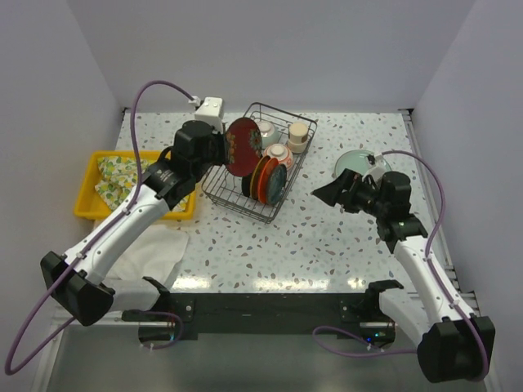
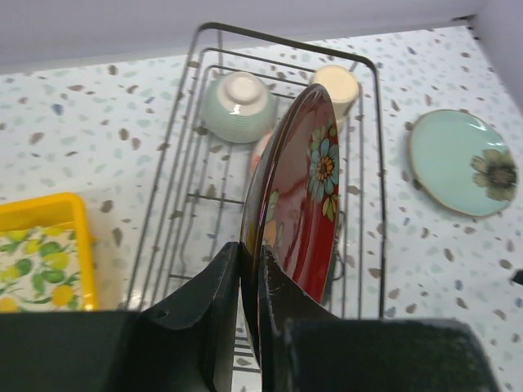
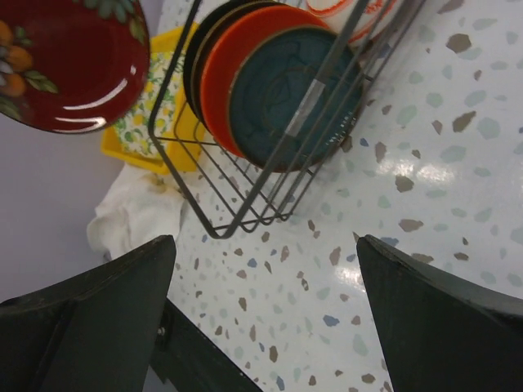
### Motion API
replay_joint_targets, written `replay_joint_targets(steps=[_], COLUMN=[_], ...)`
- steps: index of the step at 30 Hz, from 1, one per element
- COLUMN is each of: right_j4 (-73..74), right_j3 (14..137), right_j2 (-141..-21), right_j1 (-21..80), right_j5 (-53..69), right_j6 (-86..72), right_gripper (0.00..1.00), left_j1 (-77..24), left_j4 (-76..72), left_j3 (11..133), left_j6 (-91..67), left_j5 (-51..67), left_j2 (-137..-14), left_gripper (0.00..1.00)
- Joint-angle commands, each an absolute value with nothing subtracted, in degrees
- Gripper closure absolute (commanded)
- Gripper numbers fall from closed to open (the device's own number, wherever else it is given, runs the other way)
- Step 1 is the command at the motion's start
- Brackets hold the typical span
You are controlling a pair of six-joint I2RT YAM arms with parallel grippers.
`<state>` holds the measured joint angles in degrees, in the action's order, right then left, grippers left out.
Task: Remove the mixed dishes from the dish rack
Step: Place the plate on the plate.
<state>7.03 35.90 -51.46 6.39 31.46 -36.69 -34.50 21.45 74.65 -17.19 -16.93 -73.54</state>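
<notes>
My left gripper (image 2: 249,253) is shut on the left rim of a dark red flowered plate (image 2: 306,196), which stands on edge above the left side of the black wire dish rack (image 1: 245,210). The same plate (image 1: 243,145) shows in the top view, raised over the rack. Still in the rack are upright plates (image 1: 268,181), orange-red (image 3: 221,82) and dark teal (image 3: 286,98), a celadon bowl (image 2: 237,104), a red-patterned bowl (image 1: 279,153) and a beige cup (image 2: 337,86). My right gripper (image 1: 327,194) hangs open over the bare table right of the rack, holding nothing.
A celadon plate with a flower (image 1: 359,162) lies flat on the table at the right, behind my right arm. A yellow tray (image 1: 86,196) with a patterned cloth sits left of the rack, and a white cloth (image 1: 151,257) lies in front of it.
</notes>
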Motion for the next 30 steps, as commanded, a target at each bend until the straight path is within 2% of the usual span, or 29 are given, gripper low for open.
replay_joint_targets(steps=[1, 12, 15, 21, 24, 27, 28, 30], right_j4=[-3.2, -9.8, -11.0, -14.0, -15.0, -16.4, -16.8, -16.6], right_j3=[37.4, 36.3, 36.0, 35.6, 35.5, 34.9, 34.8, 34.7], right_j2=[-52.5, -54.1, -54.5, -55.5, -56.2, -56.4, -56.3, -56.3], right_j1=[6.9, 8.6, 9.1, 9.5, 9.6, 9.7, 9.8, 9.8], right_j5=[36.7, 37.8, 38.1, 39.1, 39.5, 39.8, 39.9, 39.8], right_j6=[-43.3, -46.2, -46.8, -48.4, -48.7, -49.7, -49.8, -49.7], right_gripper=[0.03, 0.09, 0.11, 0.22, 0.29, 0.42, 0.53, 0.66], left_j1=[-34.5, -34.6, -35.0, -35.7, -36.1, -36.3, -36.2, -36.3], left_j4=[9.8, -4.6, -7.6, -10.4, -11.9, -12.8, -12.9, -13.0], left_j3=[71.8, 65.0, 63.9, 62.3, 61.4, 60.6, 60.4, 59.9], left_j6=[-25.3, -39.3, -41.5, -44.3, -45.8, -46.8, -46.8, -46.8], left_j5=[-3.3, 16.2, 18.3, 20.7, 21.7, 22.1, 22.1, 21.9], left_j2=[-71.9, -74.4, -75.2, -76.3, -76.9, -77.3, -77.3, -77.3], left_gripper=[1.0, 1.0, 1.0, 1.0, 1.0, 1.0, 1.0, 1.0])
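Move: My left hand holds the red plate, whose middle is about 5 cm ahead and 4 cm right of it. It is headed for my open right gripper, some 28 cm right, 8 cm back and 11 cm lower. The rack's blue plate sits 14 cm right, 3 cm back and 18 cm below. From my right hand, the red plate is about 13 cm ahead, 24 cm left and 9 cm up; the green plate is 18 cm ahead, 14 cm right and 16 cm down. Keeping its pinch on the red plate, my left hand sweeps it about 13 cm right, drawing back some 6 cm and sinking slightly, while the wrist swings clockwise and rolls left side down, some 45 degrees in all. My right hand rises and eases left to meet the plate's free edge, straddling it, and closes its fingers from wide open to under half. ##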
